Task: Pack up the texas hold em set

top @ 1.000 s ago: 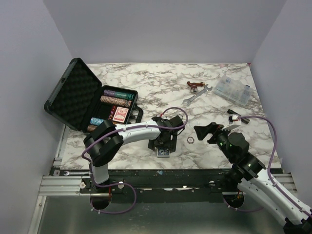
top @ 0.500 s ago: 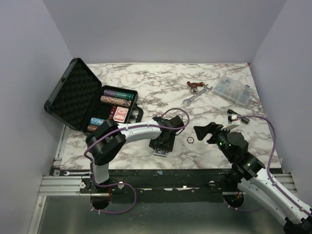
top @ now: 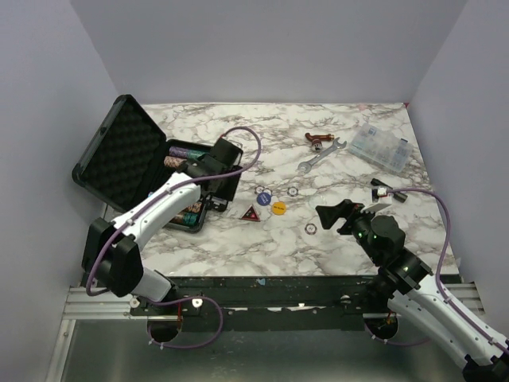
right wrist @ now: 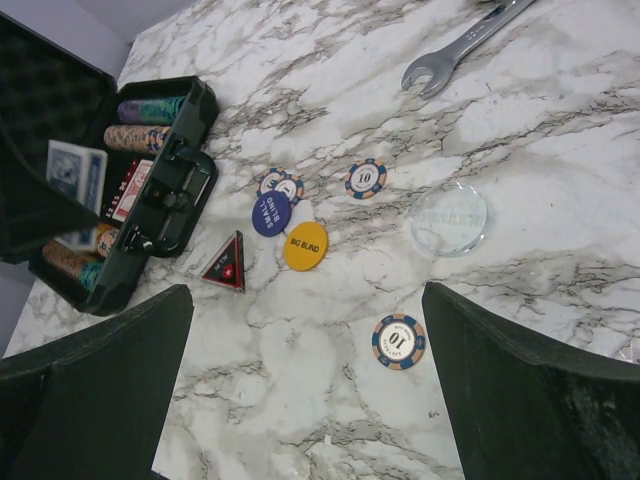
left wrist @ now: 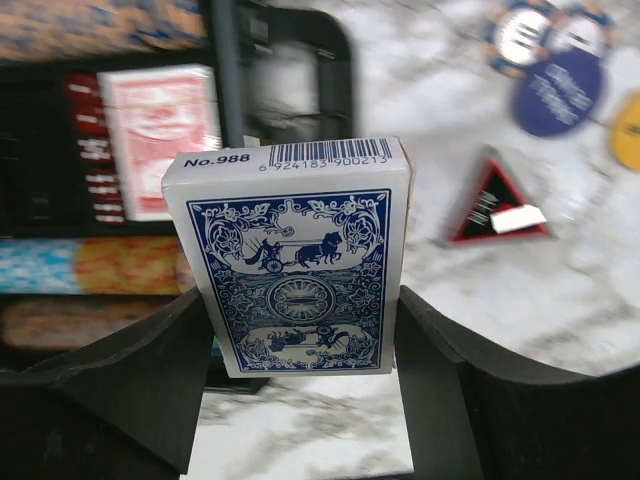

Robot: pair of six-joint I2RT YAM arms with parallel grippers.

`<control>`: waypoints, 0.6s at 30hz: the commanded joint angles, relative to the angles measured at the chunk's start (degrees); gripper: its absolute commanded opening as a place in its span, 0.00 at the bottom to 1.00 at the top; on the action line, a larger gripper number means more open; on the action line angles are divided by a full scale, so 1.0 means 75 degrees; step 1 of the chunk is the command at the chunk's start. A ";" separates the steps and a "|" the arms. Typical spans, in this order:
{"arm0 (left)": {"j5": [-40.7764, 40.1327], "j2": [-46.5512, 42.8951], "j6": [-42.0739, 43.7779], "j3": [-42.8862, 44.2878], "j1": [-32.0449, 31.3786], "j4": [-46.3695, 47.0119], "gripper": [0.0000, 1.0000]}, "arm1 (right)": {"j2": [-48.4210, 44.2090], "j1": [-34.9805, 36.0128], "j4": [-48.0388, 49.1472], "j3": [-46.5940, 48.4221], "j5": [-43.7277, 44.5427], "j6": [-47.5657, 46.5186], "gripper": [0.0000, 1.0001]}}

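Observation:
The black case (top: 119, 159) lies open at the left, with rows of chips (top: 191, 155) and a red deck (left wrist: 160, 140) in its tray (right wrist: 195, 110). My left gripper (left wrist: 300, 300) is shut on a blue card deck (left wrist: 295, 255) and holds it upright above the tray's near edge (top: 215, 179). On the marble lie a blue disc (right wrist: 271, 213), a yellow disc (right wrist: 305, 246), a red-and-black triangle (right wrist: 226, 263), a clear disc (right wrist: 448, 220) and loose chips (right wrist: 399, 341). My right gripper (right wrist: 305, 300) hangs open above that chip, holding nothing.
A silver wrench (top: 320, 155) and a small brown tool (top: 318, 139) lie at the back centre. A clear compartment box (top: 382, 147) sits at the back right. A small white part (top: 382, 191) rests near the right arm's cable.
My left arm has swung from the middle of the table to the case, carrying the blue deck, and the discs it covered now show. The right arm has not moved.

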 commanded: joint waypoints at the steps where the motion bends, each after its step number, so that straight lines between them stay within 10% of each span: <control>1: -0.1544 -0.0752 0.2129 -0.0482 0.0896 0.0811 0.30 | -0.0062 -0.0013 0.0068 -0.0118 0.0130 -0.0101 1.00; 18: -0.1522 -0.0207 0.5149 -0.0217 0.3604 0.3265 0.18 | 0.0032 -0.0013 -0.0067 -0.0009 0.0044 -0.0056 1.00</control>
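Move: The left hand holds the blue card deck about 10 cm above the free slot in the open case; that slot, left of the dice, lies some 19 cm to the hand's left and 9 cm ahead. The red card deck is about 12 cm left and 7 ahead, the dice 16 left and 8 ahead, and the near blue-orange chip row 18 left and 2 ahead. From the idle right hand the slot is about 54 cm left, 15 ahead and 14 lower. Still pinching the blue card deck, the left hand swings about 18 cm to the left and 10 cm forward, crossing high over the red card deck's side of the case towards the free slot by the dice, and climbs some 6 cm on the way. The wrist swings the fingers up from steeply down to a slant forward and a little left, some 30 degrees in all, its left side rising, while the grip stays unchanged. ##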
